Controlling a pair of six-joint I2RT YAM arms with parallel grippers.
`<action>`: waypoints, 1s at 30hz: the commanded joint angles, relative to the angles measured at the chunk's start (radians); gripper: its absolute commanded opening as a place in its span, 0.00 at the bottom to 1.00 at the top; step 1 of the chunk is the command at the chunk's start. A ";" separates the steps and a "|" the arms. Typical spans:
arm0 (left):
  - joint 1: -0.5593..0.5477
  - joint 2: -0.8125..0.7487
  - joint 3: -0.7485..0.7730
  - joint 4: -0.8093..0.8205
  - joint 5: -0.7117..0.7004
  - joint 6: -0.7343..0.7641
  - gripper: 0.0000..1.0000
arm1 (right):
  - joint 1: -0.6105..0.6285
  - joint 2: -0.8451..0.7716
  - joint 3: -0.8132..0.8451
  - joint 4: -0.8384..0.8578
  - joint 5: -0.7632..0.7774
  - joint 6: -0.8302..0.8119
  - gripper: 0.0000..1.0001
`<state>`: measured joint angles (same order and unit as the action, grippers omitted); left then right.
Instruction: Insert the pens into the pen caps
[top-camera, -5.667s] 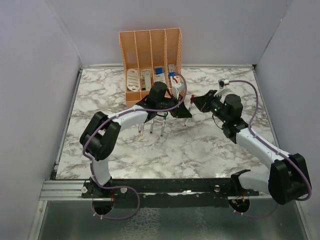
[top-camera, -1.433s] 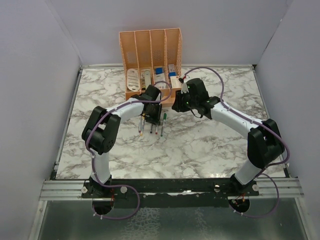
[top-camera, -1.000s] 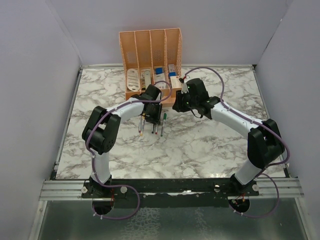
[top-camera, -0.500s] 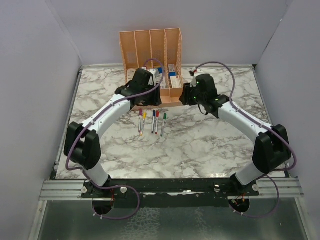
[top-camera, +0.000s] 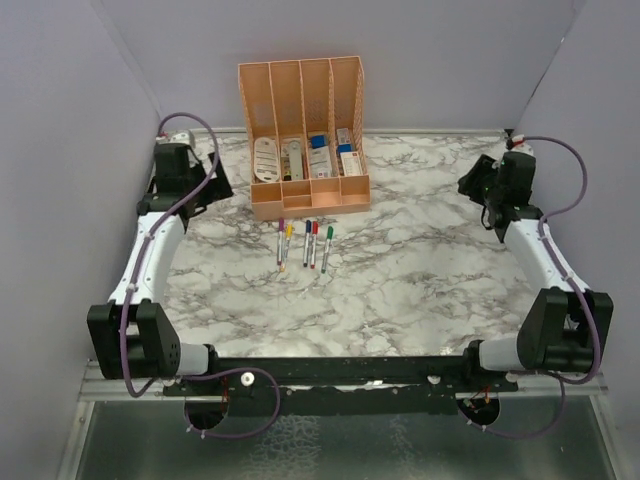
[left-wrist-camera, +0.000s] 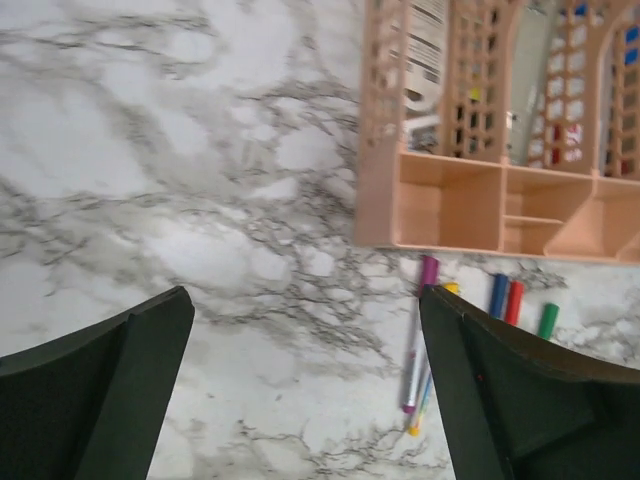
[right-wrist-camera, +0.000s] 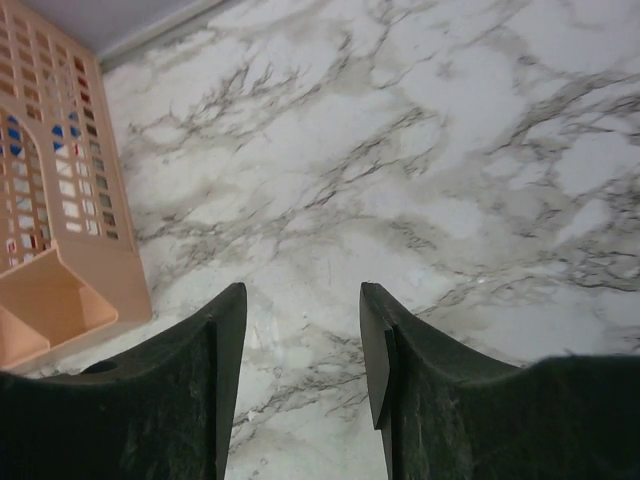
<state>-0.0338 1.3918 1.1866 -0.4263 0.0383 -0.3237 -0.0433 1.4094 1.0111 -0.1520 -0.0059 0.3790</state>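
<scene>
Five silver-grey pens (top-camera: 309, 246) lie side by side on the marble table (top-camera: 420, 270) in front of the orange organiser (top-camera: 310, 208). Each carries a coloured cap at its far end: purple (top-camera: 281, 225), yellow (top-camera: 289, 231), blue (top-camera: 308, 228), red (top-camera: 315, 228), green (top-camera: 329, 233). The left wrist view shows them too, with the purple cap (left-wrist-camera: 429, 270) and green cap (left-wrist-camera: 547, 320) at the two ends of the row. My left gripper (top-camera: 213, 186) is open and empty at the far left (left-wrist-camera: 305, 300). My right gripper (top-camera: 469, 184) is open and empty at the far right (right-wrist-camera: 300, 295).
The organiser (left-wrist-camera: 380, 200) holds white and blue stationery items in its back slots. Its corner shows at the left of the right wrist view (right-wrist-camera: 60, 290). Grey walls close in the table on the left, right and back.
Both arms have swung outward from the middle, the left to the far left, the right to the far right. The pens now lie uncovered in a row, unmoved.
</scene>
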 joint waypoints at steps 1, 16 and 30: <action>0.176 -0.102 -0.051 0.060 0.006 0.016 0.99 | -0.124 -0.089 -0.053 0.096 0.032 0.071 0.49; 0.358 -0.186 -0.139 0.102 0.067 0.100 0.99 | -0.162 -0.274 -0.179 0.110 0.276 0.127 0.72; 0.358 -0.189 -0.186 0.138 0.084 0.086 0.99 | -0.162 -0.236 -0.159 0.080 0.245 0.136 0.97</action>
<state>0.3187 1.2243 1.0092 -0.3206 0.1040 -0.2497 -0.2031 1.1652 0.8375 -0.0605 0.2276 0.5041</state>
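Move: The five capped pens lie side by side in front of the organiser box, and neither hand holds anything. From the left hand the red pen is about 22 cm to the right, 7 cm back and 17 cm below. From the right hand the same red pen is roughly 37 cm to the left, 9 cm back and 14 cm below. Both empty hands swing outward, away from the pens, left about 12 cm, right about 10, right fingers opening wide. ##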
